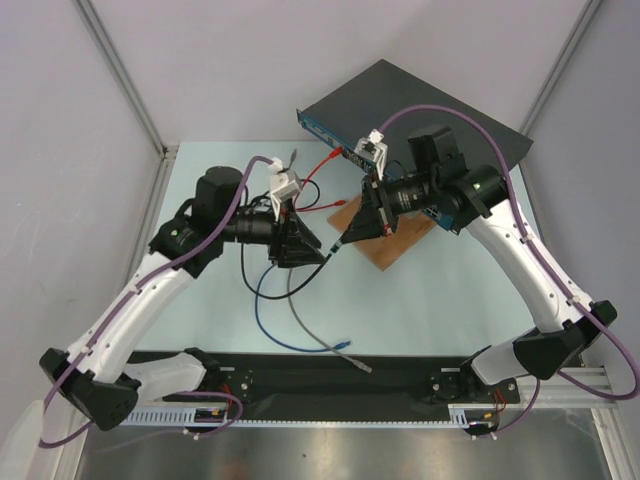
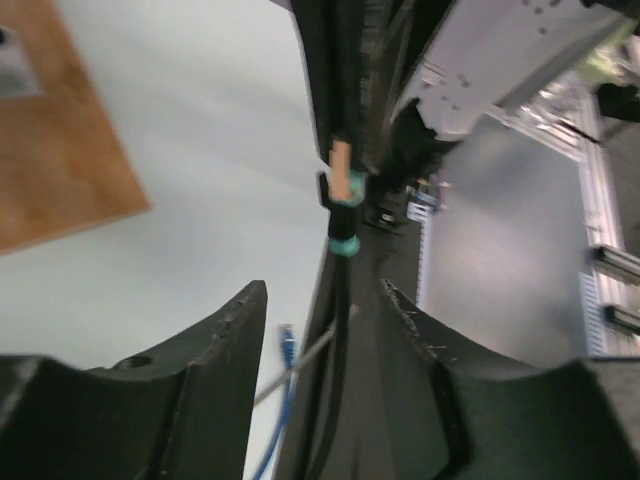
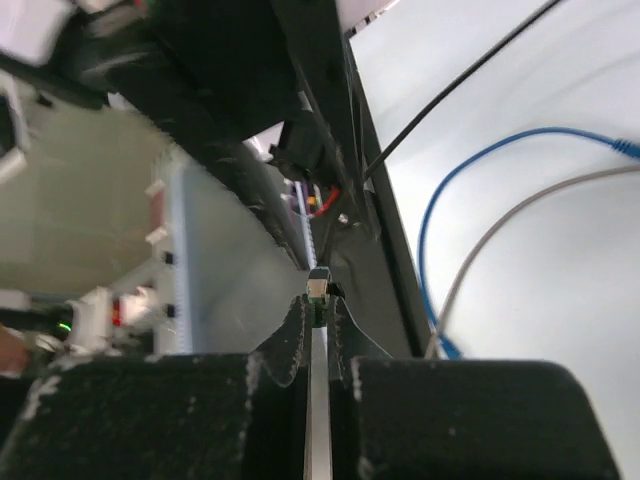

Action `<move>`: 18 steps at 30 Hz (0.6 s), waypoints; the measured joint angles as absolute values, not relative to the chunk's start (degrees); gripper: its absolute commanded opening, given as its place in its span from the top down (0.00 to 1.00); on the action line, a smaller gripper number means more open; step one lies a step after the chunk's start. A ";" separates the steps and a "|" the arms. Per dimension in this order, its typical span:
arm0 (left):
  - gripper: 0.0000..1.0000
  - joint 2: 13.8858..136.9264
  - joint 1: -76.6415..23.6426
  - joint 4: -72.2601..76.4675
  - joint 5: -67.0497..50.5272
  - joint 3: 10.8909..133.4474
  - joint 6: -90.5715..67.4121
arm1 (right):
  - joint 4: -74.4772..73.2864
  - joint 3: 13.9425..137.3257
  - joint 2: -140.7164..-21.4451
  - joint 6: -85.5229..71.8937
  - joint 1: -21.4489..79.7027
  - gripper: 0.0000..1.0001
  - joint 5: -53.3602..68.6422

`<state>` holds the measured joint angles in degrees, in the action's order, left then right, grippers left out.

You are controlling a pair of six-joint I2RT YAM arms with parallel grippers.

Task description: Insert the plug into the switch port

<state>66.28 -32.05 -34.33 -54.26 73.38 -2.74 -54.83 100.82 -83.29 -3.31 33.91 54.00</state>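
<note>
The plug, green with a clear tip, is pinched between the shut fingers of my right gripper. In the top view, my right gripper and my left gripper meet tip to tip above the table's middle. My left gripper stands open, with the plug beyond its fingertips and apart from both pads. The switch, a flat black box with a blue front strip, lies at the back right, well behind both grippers.
A brown wooden board lies under the right gripper, in front of the switch. Loose blue cable, grey cable, black cable and red cable lie across the pale table. A black rail runs along the near edge.
</note>
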 measured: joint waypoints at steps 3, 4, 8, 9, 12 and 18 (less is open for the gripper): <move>0.41 62.13 -32.08 -32.14 -45.41 72.62 -2.66 | -52.14 97.17 -83.09 -8.01 30.26 1.00 56.03; 0.41 60.23 -32.10 -31.57 -42.74 72.01 -2.46 | -50.92 95.64 -83.09 -10.11 28.99 1.00 56.66; 0.39 53.80 -33.63 -29.15 -32.21 69.36 1.10 | -46.35 91.11 -83.09 -17.56 26.20 1.00 58.17; 0.38 52.86 -34.63 -28.14 -29.36 68.38 2.42 | -44.91 90.26 -83.09 -19.55 26.20 1.00 58.72; 0.27 50.92 -38.26 -24.88 -21.98 65.30 6.79 | -40.77 88.03 -83.09 -24.56 26.24 1.00 59.94; 0.27 53.23 -46.81 -22.79 -10.07 64.64 13.10 | -36.42 86.89 -82.83 -30.17 26.41 1.00 60.49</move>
<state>53.23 -46.81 -22.79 -10.07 64.64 13.10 -36.42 86.89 -82.83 -30.17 26.41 60.49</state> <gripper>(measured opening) 0.733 0.036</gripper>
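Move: The black cable's plug is in the right fingers, which point left; the switch's port row, judged at its middle, lies about 18 cm ahead of that hand, 8 to its right and 10 below, with the wooden board 13 ahead, 9 right and some 33 below. From the left hand, just opening, the plug is roughly 4 cm right, 1 ahead and 1 higher; a loose blue plug lies 10 ahead, 9 left and 31 below. The right hand keeps its pinch on the plug's end and carries it about 4 cm forward towards the port row, sinking some 2 cm and rolling about 25 degrees around the line of its fingers so that its forward side dips. The left hand, already part open, spreads its fingers wider and shifts about 4 cm forward while backing off left and upward from the plug, then eases part of the way back right and down, rolling some 35 degrees the same sense reversed (forward side up) and swinging its fingertips counter-clockwise towards the front. ##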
